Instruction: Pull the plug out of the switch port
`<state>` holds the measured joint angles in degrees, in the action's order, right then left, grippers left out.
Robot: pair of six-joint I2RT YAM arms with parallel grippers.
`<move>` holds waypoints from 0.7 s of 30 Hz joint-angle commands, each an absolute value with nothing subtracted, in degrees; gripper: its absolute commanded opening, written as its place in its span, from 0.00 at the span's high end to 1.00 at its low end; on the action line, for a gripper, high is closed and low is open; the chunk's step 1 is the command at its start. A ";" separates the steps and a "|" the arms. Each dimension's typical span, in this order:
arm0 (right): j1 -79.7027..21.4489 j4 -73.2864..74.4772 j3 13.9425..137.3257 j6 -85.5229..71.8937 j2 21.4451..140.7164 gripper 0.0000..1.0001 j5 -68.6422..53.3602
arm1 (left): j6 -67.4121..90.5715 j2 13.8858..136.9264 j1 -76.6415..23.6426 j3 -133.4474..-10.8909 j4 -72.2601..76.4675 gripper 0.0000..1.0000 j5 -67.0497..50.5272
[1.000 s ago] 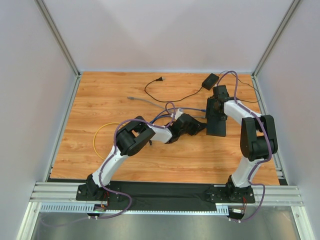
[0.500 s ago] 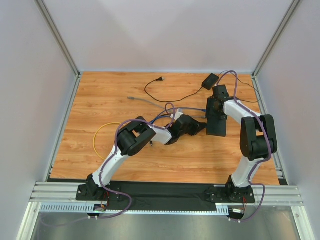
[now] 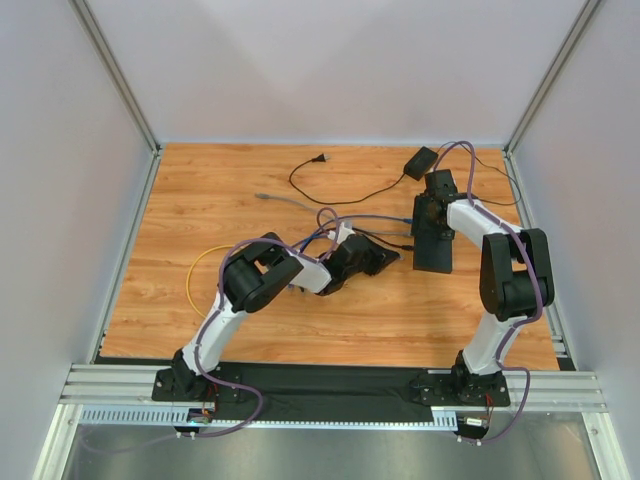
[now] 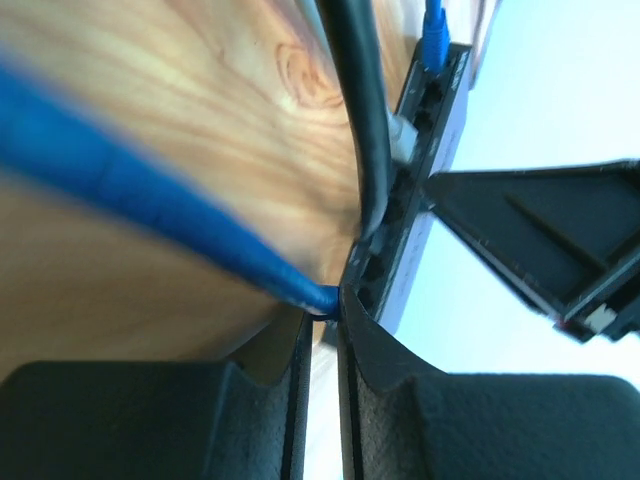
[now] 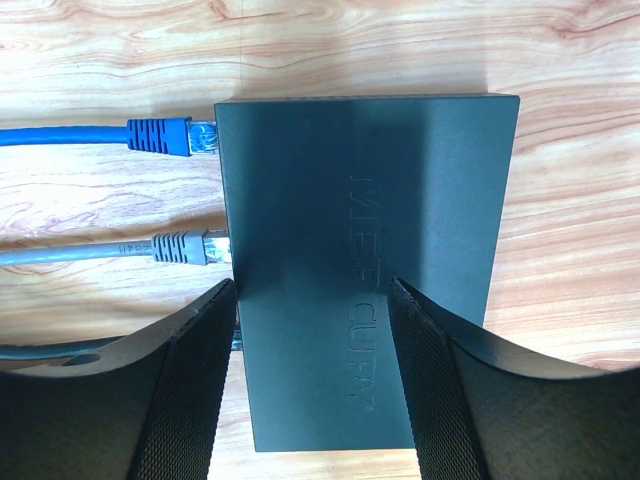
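Observation:
The switch (image 3: 434,255) is a flat black box lying at the right of the wooden table, its port edge (image 4: 425,130) facing left. My right gripper (image 3: 433,222) is held part open over it. My left gripper (image 3: 388,258) lies low just left of the port edge. Its jaws (image 4: 325,310) stand a narrow slit apart, pinching a blue cable (image 4: 150,190) near its plug (image 4: 322,298) at their tips. The plug is out of its port, just left of the switch's edge.
A second blue plug (image 5: 165,135) and a grey plug (image 5: 180,246) sit in the ports, and a black cable (image 4: 365,120) runs beside them. A small black adapter (image 3: 420,162) with its cord lies at the back. A grey cable end (image 3: 262,197) and a yellow loop (image 3: 195,270) lie at left.
My left gripper has drawn back to the left, away from the switch, and its jaws have narrowed. The right arm and the switch have stayed put.

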<state>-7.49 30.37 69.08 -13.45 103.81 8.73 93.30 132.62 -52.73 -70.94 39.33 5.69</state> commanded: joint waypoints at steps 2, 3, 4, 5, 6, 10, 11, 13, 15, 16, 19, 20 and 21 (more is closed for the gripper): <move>-6.86 33.66 67.59 -13.97 107.05 0.36 10.02 | 83.25 124.57 -52.47 -67.33 29.02 0.92 7.47; -6.86 33.66 67.59 -14.06 107.22 0.36 9.76 | 79.14 122.98 -52.47 -67.15 25.96 0.92 7.21; -6.86 33.66 67.67 -13.98 107.23 0.36 9.76 | 77.27 119.83 -52.47 -66.89 24.19 0.92 7.03; -6.86 33.75 67.68 -14.06 107.23 0.36 9.76 | 75.08 118.14 -52.56 -66.62 22.26 0.92 7.03; -6.86 33.84 67.59 -13.98 107.14 0.36 9.76 | 71.58 116.56 -52.73 -66.27 18.84 0.92 7.21; -6.86 33.49 67.41 -14.06 106.70 0.37 9.32 | 64.54 106.30 -53.87 -62.77 9.68 0.93 10.10; -6.86 33.57 67.50 -14.06 106.79 0.36 9.23 | 63.55 104.43 -54.49 -61.80 8.45 0.93 10.98; -6.86 33.57 67.59 -14.15 106.79 0.36 9.14 | 61.27 99.35 -55.19 -58.99 4.06 0.93 14.05; -6.77 33.75 67.67 -14.15 106.96 0.37 8.88 | 60.73 95.99 -55.55 -56.88 0.29 0.94 16.33; -6.85 33.75 67.59 -14.24 106.88 0.37 8.79 | 60.65 92.50 -55.55 -54.17 -1.22 0.93 17.30; -6.77 33.49 67.50 -14.24 106.52 0.37 8.17 | 59.50 85.11 -55.63 -49.76 -5.79 0.94 21.17; -6.85 33.40 67.50 -14.24 106.52 0.37 8.09 | 59.59 83.51 -55.55 -48.88 -8.67 0.94 22.57; -6.86 33.40 67.50 -14.33 106.52 0.37 8.00 | 59.50 81.84 -55.55 -48.00 -9.92 0.94 25.11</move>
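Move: Pinched in the left fingers is a blue plug, already out; open table by the loose yellow cable lies about 48 cm to this hand's left and 7 cm back. The switch's middle is roughly 8 cm to its right and 3 cm ahead, the black plug 2 cm right and 3 ahead, the grey plug 4 right and 6 ahead. From the right hand, the switch's middle is about 2 cm right, straight below. Keeping its pinch on the blue plug, the left hand carries it away from the switch's port side, some 15 cm to the left and 9 cm back towards the robot, low over the table at first, then climbing about 9 cm and levelling off near the end. Its left side rolls up some 35 degrees and the fingertips lift as it goes, while the right hand stays still over the switch with its fingers apart, seeming to rest on it. ##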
